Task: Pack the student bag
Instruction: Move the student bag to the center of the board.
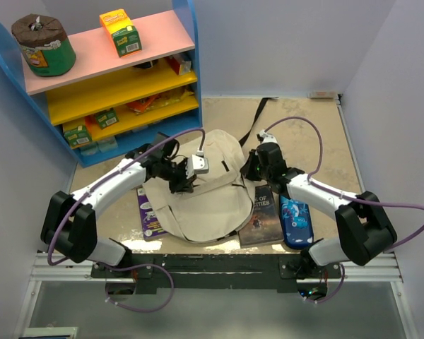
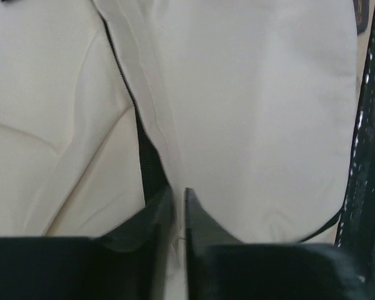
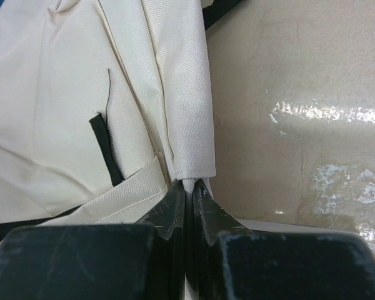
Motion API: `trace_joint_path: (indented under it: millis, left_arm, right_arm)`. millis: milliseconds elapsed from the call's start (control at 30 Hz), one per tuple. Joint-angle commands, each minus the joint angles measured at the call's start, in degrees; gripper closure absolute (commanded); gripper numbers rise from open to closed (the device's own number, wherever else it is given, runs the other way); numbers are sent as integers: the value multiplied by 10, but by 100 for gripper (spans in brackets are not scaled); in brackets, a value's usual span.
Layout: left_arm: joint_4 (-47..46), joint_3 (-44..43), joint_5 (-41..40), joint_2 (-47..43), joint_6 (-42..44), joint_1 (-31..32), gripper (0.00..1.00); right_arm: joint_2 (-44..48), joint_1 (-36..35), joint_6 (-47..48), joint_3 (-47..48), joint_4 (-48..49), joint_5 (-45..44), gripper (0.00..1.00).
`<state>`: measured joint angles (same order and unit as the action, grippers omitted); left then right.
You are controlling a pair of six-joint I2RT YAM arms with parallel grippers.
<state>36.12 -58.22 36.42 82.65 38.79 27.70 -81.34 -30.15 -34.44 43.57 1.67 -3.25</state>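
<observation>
The student bag (image 1: 212, 201), a big floppy cream backpack with black trim, lies flat in the middle of the table. My left gripper (image 1: 182, 185) sits on its upper left part. In the left wrist view this gripper (image 2: 178, 190) is slightly open around a ridge of the bag's cream fabric (image 2: 256, 112) beside the black zipper (image 2: 151, 169). My right gripper (image 1: 249, 169) is at the bag's right edge. The right wrist view shows this gripper (image 3: 189, 182) pinching a folded cream fabric tab of the bag (image 3: 62, 94).
A purple book (image 1: 150, 212) sticks out from under the bag's left side. A dark book (image 1: 261, 215) and a glossy blue pencil case (image 1: 295, 220) lie at its right. A black strap (image 1: 258, 116) trails toward the back. A coloured shelf (image 1: 113, 78) stands at the back left.
</observation>
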Motion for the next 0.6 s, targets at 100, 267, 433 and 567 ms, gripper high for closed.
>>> trace_joint_path:
  millis: [100,267,433,567]
  left_arm:
    - [44,5,46,-12,1,15,33]
    - [45,-76,42,4,8,16,6]
    - [-14,-160,33,55,9,16,5]
    - [-121,-161,2,94,23,20,5]
  right_arm:
    - [16,-2,4,-2,55,24,100]
    - [6,-1,5,-13,75,32,100]
    - [16,-2,6,-25,88,56,100]
    - [43,-3,14,-32,94,72,100]
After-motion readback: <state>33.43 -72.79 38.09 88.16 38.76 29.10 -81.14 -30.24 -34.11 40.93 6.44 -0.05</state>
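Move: The student bag's middle lies about 7 cm to the right of the left hand, some 2 cm back and 3 cm lower; the left fingers are already shut on its pocket edge. From that hand the purple book is about 9 cm left and 10 cm back, partly under the bag. From the right hand, which grips the bag's right edge, the bag's middle is some 15 cm left and 6 cm back, and the Two Cities book about 4 cm right and 15 cm back. The student bag's pocket edge is released by the left hand, whose fingers spread wide while it slips back about 2.5 cm. The left hand then turns round and sweeps forward some 8 cm, rising about 7 cm and going right over the bag, the fingers swinging forward roughly 10 degrees. The right hand keeps its pinch on the bag's right edge, drifting a centimetre left. ##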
